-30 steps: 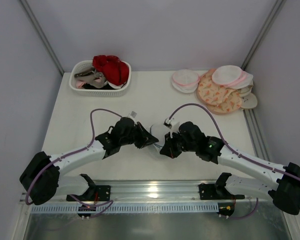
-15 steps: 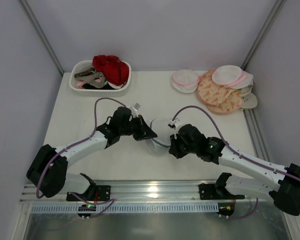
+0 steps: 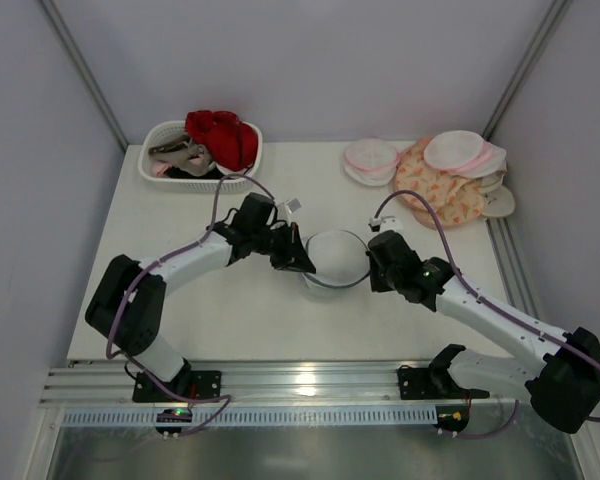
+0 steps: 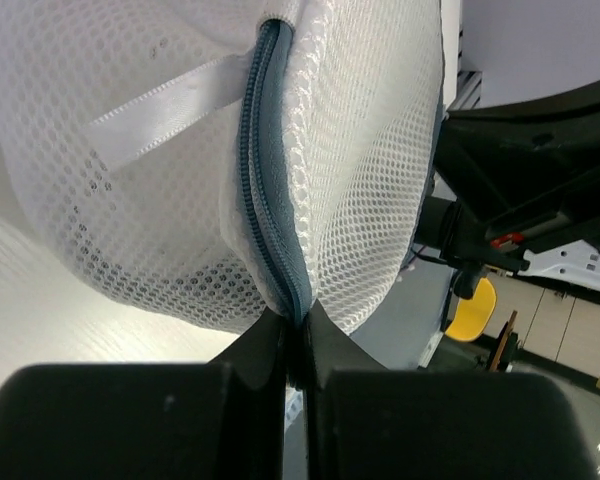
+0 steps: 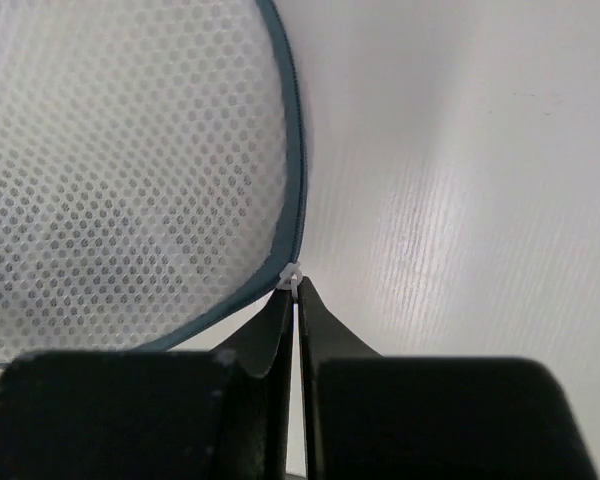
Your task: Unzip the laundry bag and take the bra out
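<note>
The laundry bag, round white mesh with a dark grey zipper rim, is held off the table between both grippers. My left gripper is shut on the bag's left edge; in the left wrist view its jaws pinch the zipper seam of the mesh. My right gripper is shut on the small white zipper pull at the rim of the bag. A white satin strip shows against the mesh. The bra is hidden.
A white basket holding a red garment stands at the back left. Pink-rimmed round pouches and peach patterned pouches lie at the back right. A metal rail runs along the near edge.
The right gripper has moved away from the left one, pulling the bag. It went from a bunched lump to a spread, round shape between them.
</note>
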Tool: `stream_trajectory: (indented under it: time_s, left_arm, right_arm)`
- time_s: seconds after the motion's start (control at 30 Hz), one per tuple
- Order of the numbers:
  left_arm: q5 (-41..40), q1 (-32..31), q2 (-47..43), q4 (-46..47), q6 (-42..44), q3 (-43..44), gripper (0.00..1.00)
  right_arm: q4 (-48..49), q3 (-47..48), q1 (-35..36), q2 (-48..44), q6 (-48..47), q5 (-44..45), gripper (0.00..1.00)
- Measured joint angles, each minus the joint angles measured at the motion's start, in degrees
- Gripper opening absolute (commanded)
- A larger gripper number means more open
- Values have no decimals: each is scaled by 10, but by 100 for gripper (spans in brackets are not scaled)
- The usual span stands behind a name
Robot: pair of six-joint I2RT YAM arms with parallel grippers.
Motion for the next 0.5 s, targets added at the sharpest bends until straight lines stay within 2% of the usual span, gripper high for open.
stream_trajectory:
  time_s: [0.33, 0.37, 0.43, 0.47, 0.5]
  left_arm:
    - [79, 7, 90, -57, 70, 118, 1]
    - [87, 7, 107, -64, 73, 140, 9]
    - [97, 9, 143, -77, 85, 190, 36]
    - [99, 10, 160, -79, 90, 214, 68]
    - [100, 11, 174, -80, 93, 234, 85]
  right_arm:
    - [13, 1, -45, 3, -24, -31, 4]
    - [12, 1, -46, 3, -27, -35, 4]
    - [12, 1, -50, 3, -33, -42, 3]
    - [14, 0, -50, 2, -34, -49, 4]
    - [17, 0, -50, 2, -35, -58, 4]
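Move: The left gripper is shut on the blue zip edge of the laundry bag. The bag's middle lies about 6 cm to its right, 2 cm ahead and 4 cm below. The zip pull is roughly 14 cm to its right and 3 cm back, slightly lower. It sits in the right gripper's closed fingers, from which the bag's middle is some 7 cm left and 5 cm ahead. A pink-edged round bag lies about 26 cm ahead of the left hand and 14 cm right, down on the table. Bring the left gripper forward and right along the laundry bag's left side, slowly at first and then faster, for about 7 cm in all. Let it rise some 2 cm and turn about 10 degrees clockwise. Open its fingers near the end to let go of the zip edge, while the right gripper keeps its pinch on the zip pull, shifting only about a centimetre. ##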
